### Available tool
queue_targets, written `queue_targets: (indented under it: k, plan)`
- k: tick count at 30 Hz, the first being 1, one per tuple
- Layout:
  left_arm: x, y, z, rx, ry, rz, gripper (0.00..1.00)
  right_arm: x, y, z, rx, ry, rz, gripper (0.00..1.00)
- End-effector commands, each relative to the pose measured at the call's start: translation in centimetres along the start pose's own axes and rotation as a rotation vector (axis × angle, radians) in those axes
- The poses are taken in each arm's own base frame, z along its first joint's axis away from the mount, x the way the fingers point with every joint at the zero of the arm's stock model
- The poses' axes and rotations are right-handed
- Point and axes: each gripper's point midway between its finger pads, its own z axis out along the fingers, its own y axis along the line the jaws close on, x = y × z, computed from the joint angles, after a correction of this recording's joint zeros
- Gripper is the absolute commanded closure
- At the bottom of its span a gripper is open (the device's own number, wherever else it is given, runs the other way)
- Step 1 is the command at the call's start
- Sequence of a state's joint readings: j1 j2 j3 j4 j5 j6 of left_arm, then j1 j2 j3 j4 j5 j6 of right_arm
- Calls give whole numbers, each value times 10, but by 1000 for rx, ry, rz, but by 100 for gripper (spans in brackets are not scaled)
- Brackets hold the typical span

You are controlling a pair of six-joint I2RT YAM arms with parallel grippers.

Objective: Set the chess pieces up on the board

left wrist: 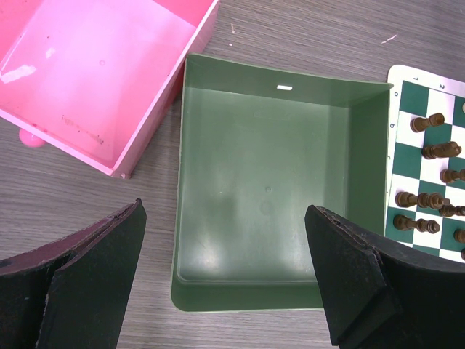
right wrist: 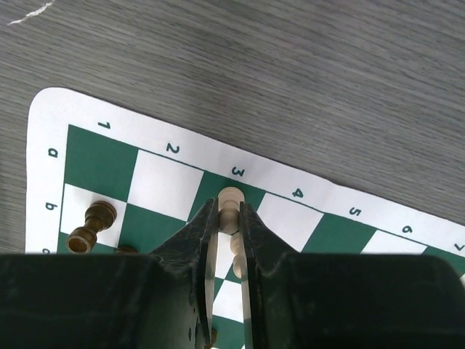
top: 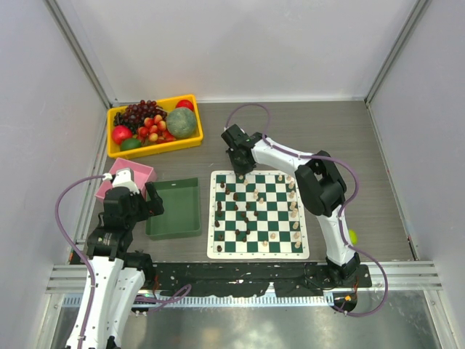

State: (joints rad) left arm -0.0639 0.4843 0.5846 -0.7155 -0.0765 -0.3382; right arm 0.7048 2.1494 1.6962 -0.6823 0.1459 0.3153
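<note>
The board (top: pixel 258 254) of green and white checks lies in front of the right arm. Dark chess pieces (top: pixel 227 211) stand scattered over its left half, with cream chess pieces (top: pixel 293 207) along its right side. My right gripper (top: pixel 240 171) hangs over the board's far edge. In the right wrist view it (right wrist: pixel 230 212) is shut on a cream piece (right wrist: pixel 231 195) above the square by the mark 3, beside another cream piece (right wrist: pixel 91 226). My left gripper (left wrist: pixel 225 269) is open and empty over the green tray's left wall.
A green tray (top: pixel 174 209) sits left of the board, with a pink box (top: pixel 140 172) behind it. A yellow bin (top: pixel 190 140) of fruit stands at the back left. A small green ball (top: pixel 352 235) lies by the right arm's base.
</note>
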Motion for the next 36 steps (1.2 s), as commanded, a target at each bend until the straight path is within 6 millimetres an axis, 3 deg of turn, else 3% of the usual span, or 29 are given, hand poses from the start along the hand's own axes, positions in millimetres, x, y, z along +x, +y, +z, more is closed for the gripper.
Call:
queue_targets:
  k: [1, 6, 12, 15, 18, 22, 30, 36]
  plan:
    - [-18, -7, -5, 29, -50, -5, 1, -20, 1, -28, -5, -75, -2, 84]
    - [-17, -7, -5, 28, -49, -4, 1, -33, -13, -71, 3, -180, 36, 84]
    - [-17, -8, -5, 34, -46, -4, 1, 2, -62, -82, 41, -179, 138, 84]
    - [-17, -8, -4, 34, -47, -4, 1, 15, -76, -84, 38, -184, 182, 83]
    - [-17, -8, -5, 34, -46, -3, 1, 39, -90, -74, 56, -140, 210, 83]
    - [-16, -8, -4, 33, -40, -3, 1, 55, -99, -67, 64, -115, 233, 83]
    - [-16, -8, -3, 33, -36, -4, 1, 69, -113, -58, 97, -93, 256, 83]
    - [-16, -8, -3, 33, -33, -5, 1, 66, -123, -55, 107, -98, 270, 83]
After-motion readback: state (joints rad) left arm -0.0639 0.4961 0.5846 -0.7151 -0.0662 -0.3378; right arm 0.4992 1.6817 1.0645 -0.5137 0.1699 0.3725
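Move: Some 14 cm to the right of the right hand and 5 cm back, about 2 cm lower, is square b7, where the light pawn already between its fingers is headed. At board height too, the a7 pawn stands roughly 15 cm right and 1 cm back of that hand, the light rook 18 cm right and 2 cm back, the light knight 18 cm right and 5 cm back. From the left hand, b7 lies around 45 cm right, 11 cm ahead and 13 cm below. Keeping its pinch on the light pawn, the right hand lifts it off a3 by about 6 cm and swings it right in one arc along the board's far side, coming back some 5 cm as well, towards b7. The wrist turns about 15 degrees clockwise on the way, then the hand sinks almost to its starting height and creeps on to the right, fingers still closed. ##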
